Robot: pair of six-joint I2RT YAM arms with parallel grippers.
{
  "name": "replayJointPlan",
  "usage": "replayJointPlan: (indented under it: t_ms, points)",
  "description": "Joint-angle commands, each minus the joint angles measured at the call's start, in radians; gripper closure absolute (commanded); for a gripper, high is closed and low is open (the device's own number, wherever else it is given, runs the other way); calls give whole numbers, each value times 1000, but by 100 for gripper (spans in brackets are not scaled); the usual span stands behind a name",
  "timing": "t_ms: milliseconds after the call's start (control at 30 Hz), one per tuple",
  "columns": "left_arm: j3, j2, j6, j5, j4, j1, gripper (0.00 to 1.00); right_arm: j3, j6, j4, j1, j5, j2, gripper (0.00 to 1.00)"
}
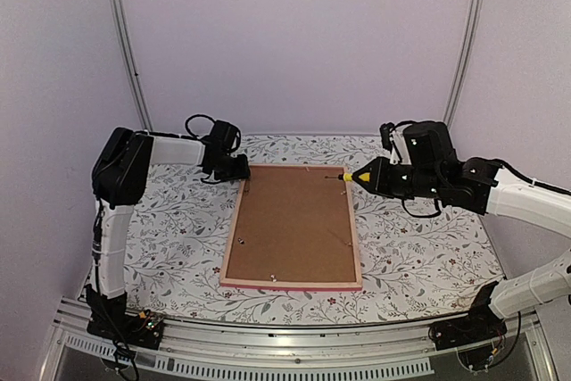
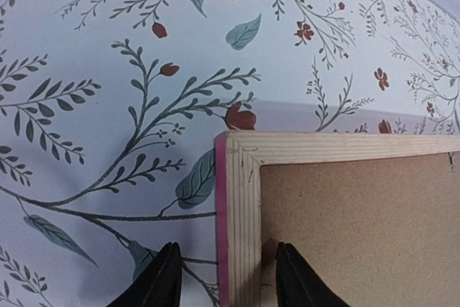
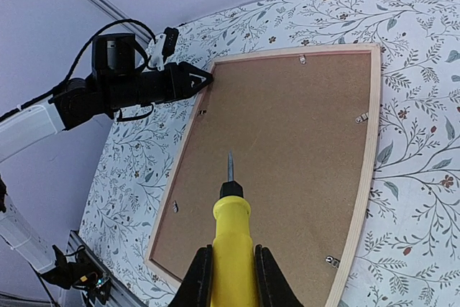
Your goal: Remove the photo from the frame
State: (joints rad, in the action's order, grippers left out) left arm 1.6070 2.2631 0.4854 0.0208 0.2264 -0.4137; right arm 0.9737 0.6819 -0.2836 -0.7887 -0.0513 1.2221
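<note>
The frame [image 1: 290,285] lies face down on the floral tablecloth, with its pale wood back and thin pink edge showing. The brown backing board [image 1: 294,220] fills it and hides the photo. My left gripper [image 2: 228,282] is at the frame's far left corner, open. Its fingers straddle the wooden rail [image 2: 244,199], one over the cloth and one over the backing board [image 2: 359,228], each with a gap. My right gripper [image 3: 231,278] is shut on a yellow-handled screwdriver [image 3: 231,228]. It hovers above the board [image 3: 287,127] near the far right corner, with the blade pointing toward the left arm.
Small metal tabs [image 3: 363,116] sit along the inner edges of the frame [image 3: 370,141] and hold the board. The left gripper [image 3: 201,77] shows at the opposite corner in the right wrist view. Floral cloth [image 1: 178,238] surrounds the frame, and a metal rail [image 1: 294,332] runs along the near edge.
</note>
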Motion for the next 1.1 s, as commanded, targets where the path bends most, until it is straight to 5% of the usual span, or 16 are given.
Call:
replayJointPlan:
  t_ms: [0, 300, 1067]
  points:
    - [58, 44, -27, 22, 63, 7, 58, -9, -13, -11, 6, -30, -21, 100]
    - [2, 32, -2, 32, 60, -22, 82, -8, -19, -12, 6, -32, -14, 100]
    - [-413, -211, 303, 47, -90, -184, 86, -5, -70, -35, -10, 83, 135, 100]
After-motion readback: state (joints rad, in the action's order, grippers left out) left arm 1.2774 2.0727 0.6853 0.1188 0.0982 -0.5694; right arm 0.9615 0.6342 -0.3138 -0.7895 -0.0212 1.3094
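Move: The left hand is low at the frame's left rail, one finger on each side of it, about 4 cm back from the far-left corner. The frame's middle lies some 16 cm back and 14 cm to this hand's right. The far-left clip is about 7 cm back and 3 cm right, and the far-edge clip 3 cm ahead and 19 cm right. From the right hand, the frame's middle is roughly 10 cm ahead, 13 cm left and 22 cm down. The left fingers close from half open and pinch the frame's left rail just short of the far corner. They keep that hold as the hand drags the frame flat along the table, about 9 cm back towards the robot and some 3 cm right. The right hand waits with the screwdriver still gripped, then sinks about 4 cm towards the frame. ##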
